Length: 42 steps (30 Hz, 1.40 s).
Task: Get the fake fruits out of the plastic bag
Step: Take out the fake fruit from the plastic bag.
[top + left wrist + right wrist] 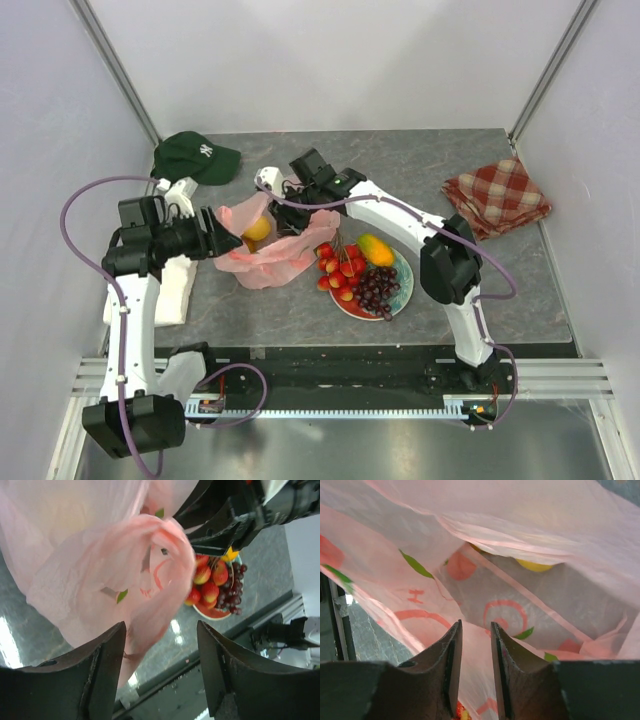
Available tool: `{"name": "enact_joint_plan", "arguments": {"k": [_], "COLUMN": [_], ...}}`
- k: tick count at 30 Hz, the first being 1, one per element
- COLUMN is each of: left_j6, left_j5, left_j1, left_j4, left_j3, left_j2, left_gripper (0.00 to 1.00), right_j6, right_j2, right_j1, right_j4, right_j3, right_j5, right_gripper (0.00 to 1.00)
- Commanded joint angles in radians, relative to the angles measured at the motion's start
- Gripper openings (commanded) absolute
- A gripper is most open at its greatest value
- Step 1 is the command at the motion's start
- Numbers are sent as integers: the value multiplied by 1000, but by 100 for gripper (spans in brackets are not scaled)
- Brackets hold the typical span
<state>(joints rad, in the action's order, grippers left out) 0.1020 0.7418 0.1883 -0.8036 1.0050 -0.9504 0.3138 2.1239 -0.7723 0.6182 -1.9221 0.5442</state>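
The pink plastic bag (268, 252) lies crumpled left of the red plate (404, 290). A yellow fruit (258, 229) sits inside its mouth and shows through the film (535, 566) in the right wrist view. My left gripper (218, 238) is at the bag's left side; its jaws (161, 627) stand partly open with nothing between them, the bag (100, 570) just beyond the fingers. My right gripper (296, 205) reaches into the bag's top from behind. Its jaws (475, 625) are narrowed but still apart, with a fold of bag film (520, 540) lying between them.
On the plate lie red berries (338, 270), dark grapes (378, 288) and an orange-yellow fruit (375, 248). A green cap (195, 155) is at the back left, a red-checked cloth (497, 195) at the back right, and a white block (180, 285) beside the left arm.
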Motion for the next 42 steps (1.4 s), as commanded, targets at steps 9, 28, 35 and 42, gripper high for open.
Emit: {"name": "enact_joint_plan", "arguments": {"k": [9,28,35,42], "left_j6": [-31,31,30,28], "left_j5": [-219,-334,-326,-325], "left_j1": [3,7,7,7], "left_j4": [-158,-204,-194,-183], "left_j3": [106,-95,-103,-101], "left_j2": [-54,19,1,-11], "left_gripper": [10,2,2,2], "right_j6": [-19,-297,-314,-314], "right_j2": [-59,266,297,338], "right_j1": [-133,-142,-147,-145], "right_j4": [-40,-262,-307,-347], "right_j3": [121,-153,-209,-247], "right_j5": [-176,-371,-371,-280], "right_gripper": [74,98,98,98]}}
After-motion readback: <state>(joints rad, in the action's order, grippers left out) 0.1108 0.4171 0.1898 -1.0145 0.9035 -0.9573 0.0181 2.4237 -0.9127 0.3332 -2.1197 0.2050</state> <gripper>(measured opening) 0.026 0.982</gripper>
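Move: Inside the bag, the yellow fruit lies about 7 cm to the right hand's left, 3 cm ahead and 8 cm below. The red fruit bunch at the plate's left edge is some 14 cm to that hand's right and 6 cm back; the plate's middle is about 20 cm right and 9 cm back. The left hand has the bag's left rim practically between its parted fingers, about 1 cm left and 2 cm lower; from it the yellow fruit is roughly 8 cm ahead, 5 cm right and 14 cm below. Drawing back some 6 cm first, the right hand then swings forward and left into the bag towards the yellow fruit, dips about 10 cm below its start and rises a little, spreading its fingers wide and turning clockwise. The left hand shuts on the bag's rim, then carries it down about 6 cm and back, the fingers tipping downward. ##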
